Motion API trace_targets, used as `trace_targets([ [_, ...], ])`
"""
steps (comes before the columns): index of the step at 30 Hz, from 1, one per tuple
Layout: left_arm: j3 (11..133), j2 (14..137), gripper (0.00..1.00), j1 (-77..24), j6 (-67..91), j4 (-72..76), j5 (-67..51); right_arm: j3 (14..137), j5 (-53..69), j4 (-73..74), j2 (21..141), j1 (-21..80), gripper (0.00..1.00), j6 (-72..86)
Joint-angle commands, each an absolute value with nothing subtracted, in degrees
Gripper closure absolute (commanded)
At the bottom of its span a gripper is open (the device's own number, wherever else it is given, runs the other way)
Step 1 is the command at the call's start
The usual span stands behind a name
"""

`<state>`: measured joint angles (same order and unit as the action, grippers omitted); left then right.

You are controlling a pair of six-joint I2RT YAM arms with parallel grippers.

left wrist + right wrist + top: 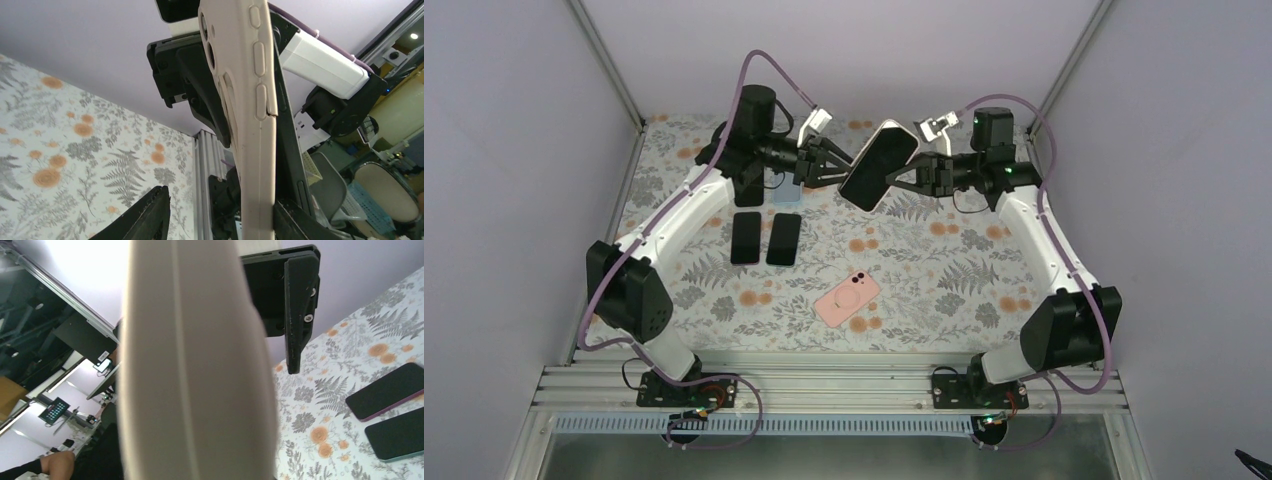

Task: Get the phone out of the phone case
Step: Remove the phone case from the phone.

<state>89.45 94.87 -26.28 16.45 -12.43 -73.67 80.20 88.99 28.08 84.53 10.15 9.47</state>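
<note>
A phone (876,166) with a dark screen sits in a beige phone case (255,125) and is held tilted in the air above the back middle of the table. My right gripper (917,178) is shut on the case's right edge. In the right wrist view the beige case (195,370) runs as a broad band down the middle of the frame and hides the fingers. My left gripper (220,200) is open around the case's other end. Its left finger (150,215) stands clear of the case and its right finger (295,222) lies against the phone's black side (290,150).
Two dark phones (746,237) (784,238) lie face up side by side on the floral table at left of centre. A pink phone or case (848,298) lies back up near the front middle. A pale blue object (786,195) lies under the left arm.
</note>
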Motion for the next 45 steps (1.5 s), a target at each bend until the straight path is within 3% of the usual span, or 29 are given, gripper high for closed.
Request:
trace_targets([
  [1,92.62,97.03,0.53,-30.77,11.15,-14.82,-74.21,77.01,88.38,27.71,84.16,16.29,0.96,9.39],
  [10,95.89,100.06,0.58,-33.73,7.56,-20.3,-74.62,76.23,87.71,27.8,84.16,17.08,0.96,9.36],
  [17,92.54,98.71,0.94,-34.59,12.25,-16.29,-74.63,80.2,87.26,30.28,85.92,16.71,0.96,8.12],
  [20,86.63,96.26,0.97,-33.86,20.82,-6.37,-74.02,82.84,85.9,31.7,87.04,15.67,0.96,7.58],
  [24,82.15,94.92,0.98,-31.11,30.4,2.28,-72.51,85.09,83.3,31.4,87.92,13.7,0.86,8.14],
  [29,72.16,93.93,0.98,-26.25,47.43,19.59,-69.47,86.16,81.37,27.21,88.38,11.89,0.57,12.33],
  [35,66.18,94.06,0.98,-20.48,57.55,27.62,-64.55,88.87,71.56,26.55,87.94,11.31,0.34,9.96],
  [40,66.73,93.81,0.98,-19.27,57.74,23.63,-60.5,89.11,58.27,26.09,86.73,11.38,0.24,5.09],
  [45,70.86,94.28,0.98,-19.46,55.57,9.53,-53.09,88.68,41.13,25.75,85.29,14.73,0.23,-0.39],
])
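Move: The phone in its beige case hangs between the hands: its middle lies about 5 cm to the right of the left hand and 1 cm ahead, at hand height, with the open left fingers around its near edge. From the right hand, which grips it, it is some 3 cm left and 1 cm ahead. On the table roughly 35 cm below the left hand, the blue case lies about 20 cm ahead and 16 cm left; the nearer dark phone is 5 cm ahead and 16 cm left, the pink phone 9 cm back. The left fingers pinch the cased phone's left edge after both hands sink about 2 cm, and only then do the right fingers open and let go of its right edge. The left hand carries the phone some 9 cm forward, 6 cm left and 6 cm lower, rolling its front side down and turning counter-clockwise; the right hand, opening wide, withdraws forward about 9 cm, turning clockwise. ##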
